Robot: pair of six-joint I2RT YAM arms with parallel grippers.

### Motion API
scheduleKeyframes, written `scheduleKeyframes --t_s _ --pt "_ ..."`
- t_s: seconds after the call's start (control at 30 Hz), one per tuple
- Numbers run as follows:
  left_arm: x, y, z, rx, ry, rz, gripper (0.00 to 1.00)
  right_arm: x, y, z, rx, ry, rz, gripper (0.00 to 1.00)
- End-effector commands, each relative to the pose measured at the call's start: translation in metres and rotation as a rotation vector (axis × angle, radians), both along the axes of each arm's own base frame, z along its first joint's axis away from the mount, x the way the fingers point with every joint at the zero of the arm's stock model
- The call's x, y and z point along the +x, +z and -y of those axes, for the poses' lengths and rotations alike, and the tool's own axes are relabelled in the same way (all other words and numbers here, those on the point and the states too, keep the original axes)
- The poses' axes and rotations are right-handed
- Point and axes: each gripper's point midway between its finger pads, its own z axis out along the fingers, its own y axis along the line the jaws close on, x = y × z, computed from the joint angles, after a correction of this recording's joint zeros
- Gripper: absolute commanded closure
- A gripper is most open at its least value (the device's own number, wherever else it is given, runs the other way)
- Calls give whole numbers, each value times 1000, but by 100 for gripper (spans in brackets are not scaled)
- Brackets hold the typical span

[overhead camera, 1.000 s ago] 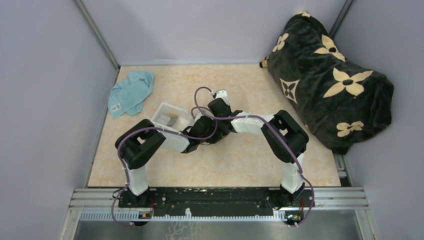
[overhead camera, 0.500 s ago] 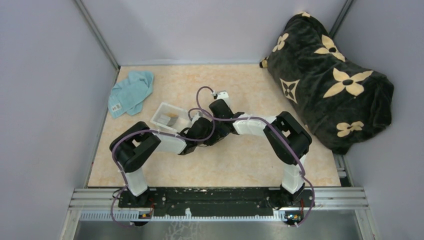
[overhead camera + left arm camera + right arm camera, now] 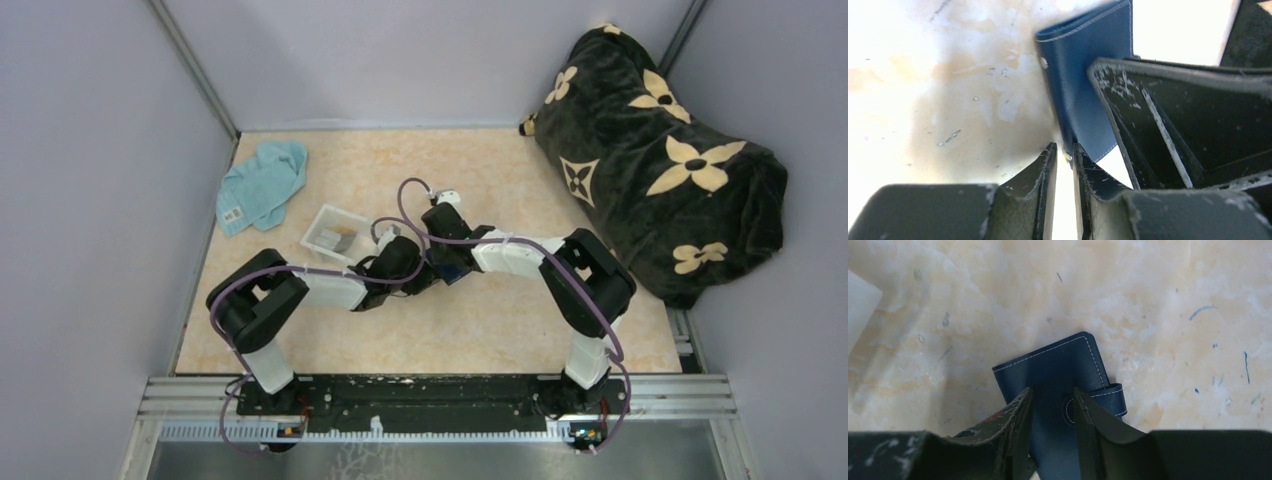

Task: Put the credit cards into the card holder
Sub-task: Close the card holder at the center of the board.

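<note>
The card holder [image 3: 1058, 365] is a flat navy-blue wallet with white stitching and a strap, lying closed on the marbled table; from above only a blue sliver [image 3: 453, 272] shows under the two wrists. My left gripper [image 3: 1064, 150] is just beside the card holder's [image 3: 1083, 75] corner, jaws almost together. My right gripper [image 3: 1052, 392] hangs just over the wallet near its strap, open, gripping nothing. The credit cards [image 3: 340, 238], greyish and yellowish, lie in the clear tray [image 3: 322, 212] left of both grippers [image 3: 432, 270].
A teal cloth [image 3: 262, 185] lies at the back left of the table. A large black bag with tan flowers [image 3: 660, 160] fills the back right corner. A corner of the tray [image 3: 858, 305] shows at the right wrist view's left edge. Grey walls enclose the table.
My right gripper has gone from shut to open. Both wrists have shifted slightly toward the near edge, away from the tray; the left elbow has swung left.
</note>
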Motion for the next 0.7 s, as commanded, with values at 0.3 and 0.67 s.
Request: scheduleKeyframes --t_s 0.3,0.67 --pt "-7 -45 -39 253 26 -74 75 -49 4 20 -39 28 -121 64" --pt "-2 -50 -38 278 19 -80 75 -32 51 20 26 30 44 64"
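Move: The closed card holder lies practically under the right hand's fingertips, its middle about 2 cm back, 1 cm to the right and 1 cm below. From the left hand, whose tips are at the near-left end of the holder, its middle is some 3 cm ahead, 4 cm to the right and about 1 cm lower. The white tray stands about 19 cm to the left of the right hand and 3 cm farther out, roughly level in height. Back and to the right, about 5 cm in all and close to the table, the right hand drags the card holder along under its parted fingertips, tipping them slightly back towards the base and rising a centimetre at the very end. The left hand stays at the holder's left side, easing a little left, then about 1.5 cm forward, its opening unchanged. ##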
